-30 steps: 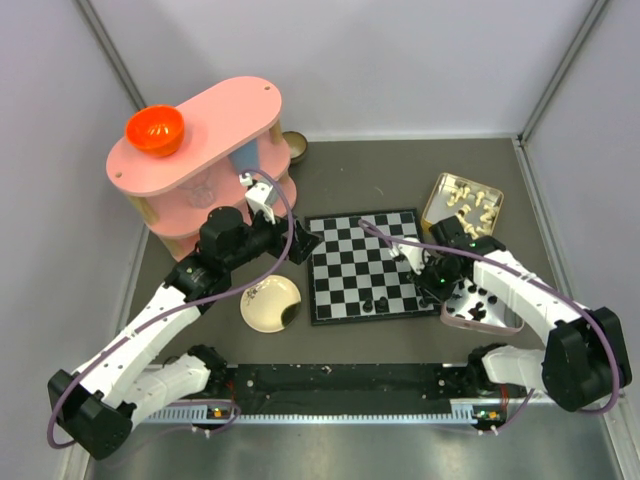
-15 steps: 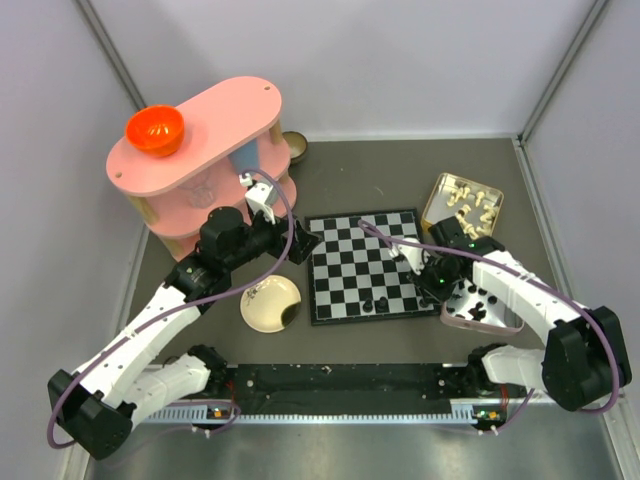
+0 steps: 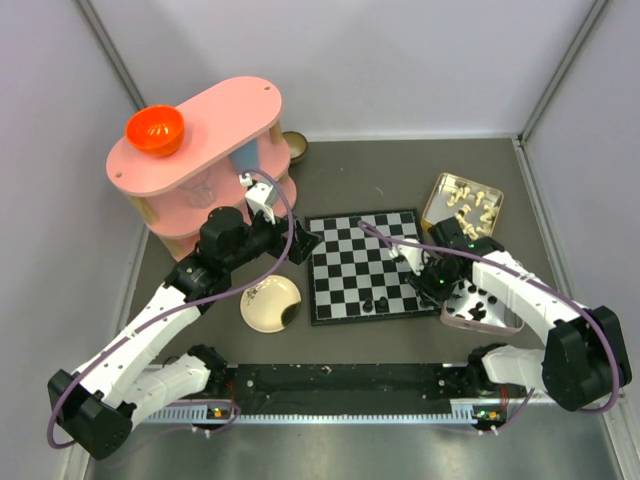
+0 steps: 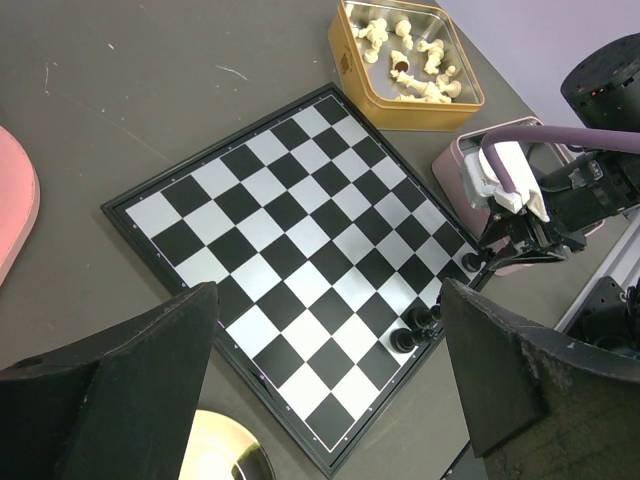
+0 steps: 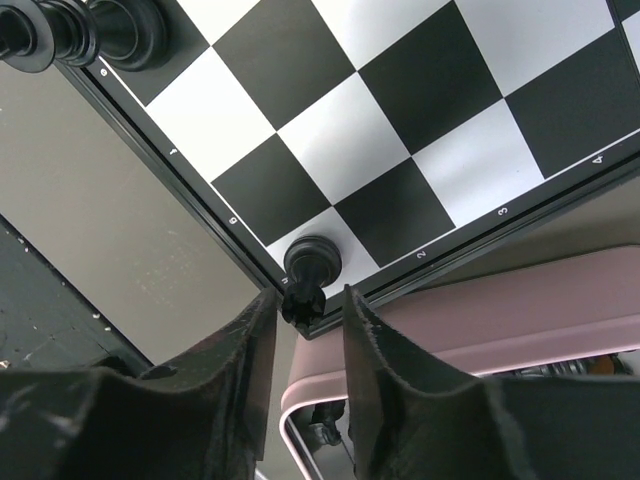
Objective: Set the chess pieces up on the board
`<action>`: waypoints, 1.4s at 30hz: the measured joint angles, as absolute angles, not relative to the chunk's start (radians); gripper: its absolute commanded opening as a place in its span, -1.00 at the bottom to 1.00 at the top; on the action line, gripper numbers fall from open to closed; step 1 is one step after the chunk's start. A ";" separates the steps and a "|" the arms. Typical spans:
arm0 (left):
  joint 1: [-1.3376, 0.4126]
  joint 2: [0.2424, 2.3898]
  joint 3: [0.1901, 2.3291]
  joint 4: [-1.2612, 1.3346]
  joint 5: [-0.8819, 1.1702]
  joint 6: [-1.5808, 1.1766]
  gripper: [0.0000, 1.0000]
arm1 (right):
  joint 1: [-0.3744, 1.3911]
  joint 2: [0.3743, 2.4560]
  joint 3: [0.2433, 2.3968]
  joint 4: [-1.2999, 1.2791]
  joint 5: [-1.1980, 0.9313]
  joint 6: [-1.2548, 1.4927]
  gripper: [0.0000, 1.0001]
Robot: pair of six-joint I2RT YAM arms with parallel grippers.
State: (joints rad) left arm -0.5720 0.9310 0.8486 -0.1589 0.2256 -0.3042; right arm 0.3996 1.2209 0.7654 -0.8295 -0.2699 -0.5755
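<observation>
The board lies flat at mid-table, seen also in the left wrist view and the right wrist view. A black rook stands upright on the board's near right corner square. My right gripper straddles its top with the jaws slightly parted; a gap shows on the right side. Two more black chess pieces stand on the near row, also in the right wrist view. My left gripper hovers wide open over the board's left edge, holding nothing.
A pink tray with black pieces lies right of the board, under the right arm. A gold tin of cream pieces sits at the back right. A cream plate is at the near left. A pink shelf carries an orange bowl.
The right gripper's jaws have parted a little around the rook, which stays standing on the corner square. Neither arm has otherwise moved.
</observation>
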 measured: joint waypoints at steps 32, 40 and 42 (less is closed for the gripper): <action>-0.565 1.018 0.960 0.016 0.436 -0.437 0.97 | -0.150 1.077 1.001 -1.022 -0.519 -0.645 0.12; -0.564 1.116 0.967 0.027 0.507 -0.436 0.97 | -0.345 1.130 0.974 -1.061 -0.539 -0.654 0.11; -0.564 1.139 0.969 0.031 0.519 -0.426 0.97 | -0.359 1.166 0.972 -1.062 -0.522 -0.672 0.09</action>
State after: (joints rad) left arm -0.5644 1.1393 0.9691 0.0307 0.5194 -0.4259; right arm -0.3592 1.1656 0.9722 -1.0618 -0.5217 -0.6724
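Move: The black pieces lying in the pink tin are the next to fetch, centred about 10 cm to the right of the right hand, 3 cm ahead and 4 cm below. The corner piece just set on the board is right between its loosened fingertips, roughly 2 cm down; two more black pieces stand 9 and 12 cm to the left, level with it. From the left hand, the tin's pieces are some 33 cm right, 5 cm back and 24 cm below. The corner piece is left free as the right fingers, already loosened, open wider; the right hand climbs about 11 cm, easing forward, then swings some 12 cm right off the board, turning clockwise by about 35 degrees and starting to sink over the pink tin's black pieces. The left hand, still wide open, rises, then drifts right towards the board's far side while sinking partway back. ##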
